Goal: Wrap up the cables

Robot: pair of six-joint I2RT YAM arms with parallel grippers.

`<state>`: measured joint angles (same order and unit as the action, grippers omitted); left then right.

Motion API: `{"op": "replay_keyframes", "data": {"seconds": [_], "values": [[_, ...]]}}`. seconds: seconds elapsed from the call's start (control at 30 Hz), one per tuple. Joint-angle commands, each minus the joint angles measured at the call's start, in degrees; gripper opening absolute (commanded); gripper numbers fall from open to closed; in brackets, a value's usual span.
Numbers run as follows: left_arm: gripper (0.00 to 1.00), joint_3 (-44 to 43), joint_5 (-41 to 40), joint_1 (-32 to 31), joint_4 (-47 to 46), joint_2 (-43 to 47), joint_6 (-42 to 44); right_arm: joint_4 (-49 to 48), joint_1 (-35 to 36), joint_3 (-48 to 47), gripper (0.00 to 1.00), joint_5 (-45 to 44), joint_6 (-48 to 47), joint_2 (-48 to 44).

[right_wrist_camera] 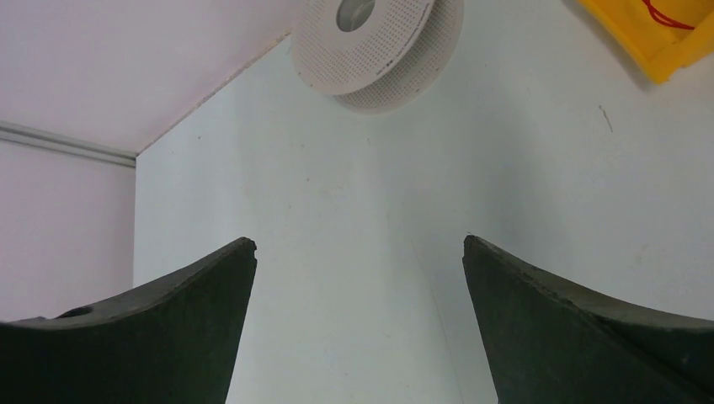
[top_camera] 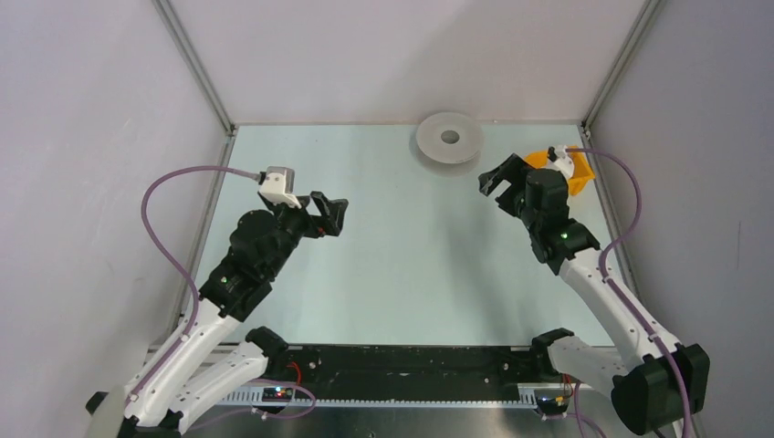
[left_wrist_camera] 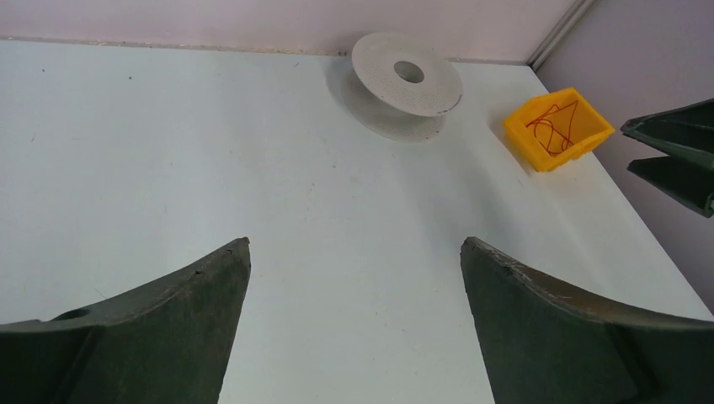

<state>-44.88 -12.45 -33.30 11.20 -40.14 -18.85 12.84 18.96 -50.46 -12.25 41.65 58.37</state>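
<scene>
The thin reddish-brown cable (left_wrist_camera: 556,124) lies coiled inside a small yellow bin (left_wrist_camera: 589,143) at the table's far right; a bit of it shows in the right wrist view (right_wrist_camera: 669,17). The pale grey spool (top_camera: 449,138) lies flat at the far edge, also in the left wrist view (left_wrist_camera: 407,82) and the right wrist view (right_wrist_camera: 375,42). My left gripper (top_camera: 334,214) is open and empty, above the table's left middle. My right gripper (top_camera: 497,181) is open and empty, hovering just left of the bin (top_camera: 579,176) and below the spool.
The pale table (top_camera: 402,265) is fenced by grey walls with metal corner posts (top_camera: 196,73). Lilac arm cables (top_camera: 164,196) loop beside both arms. A black rail (top_camera: 411,360) runs along the near edge between the arm bases.
</scene>
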Motion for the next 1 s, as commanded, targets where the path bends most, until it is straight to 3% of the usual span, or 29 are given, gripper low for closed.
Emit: {"op": "replay_keyframes", "data": {"seconds": [0.0,0.23,0.47,0.77,0.97], "values": [[0.98,-0.28,-0.94,0.51,-1.99,0.3,1.45,-5.52,-1.11,-0.65,0.98,0.45,-1.35,1.8],[0.98,-0.11,-0.96,0.91,-1.93,0.86,1.41,-10.49,-1.69,-0.68,0.98,-0.41,-1.34,6.33],[0.98,-0.12,-0.5,0.96,-2.03,1.86,1.32,-21.37,-3.99,-0.67,0.97,0.88,-2.93,16.45],[0.98,-0.1,1.33,0.96,-1.98,2.05,0.42,-49.1,-7.66,-0.74,0.79,8.63,1.15,34.76],[0.98,0.12,0.71,1.01,-2.04,2.18,0.57,-65.8,-9.63,-2.82,0.72,14.38,10.45,49.62]]}}
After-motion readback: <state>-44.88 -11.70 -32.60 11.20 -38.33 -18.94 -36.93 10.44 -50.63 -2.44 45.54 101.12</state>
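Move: The grey spool lies about 27 cm ahead of the right gripper, some 9 cm to its left and roughly 20 cm lower. The yellow box of cables stands to the right, about 17 cm ahead of and 19 cm to the right of that gripper, also some 21 cm down. From the left gripper the spool is about 34 cm ahead, 20 cm to the right and 25 cm below. Reach the right gripper forward and down towards the near right side of the grey spool, starting gently and gathering speed: about 16 cm forward and 11 cm down. Near the end, roll the wrist a little so its left side rises and tip the fingers up slightly, while drawing them from wide open to about three-quarters open, touching nothing yet. ##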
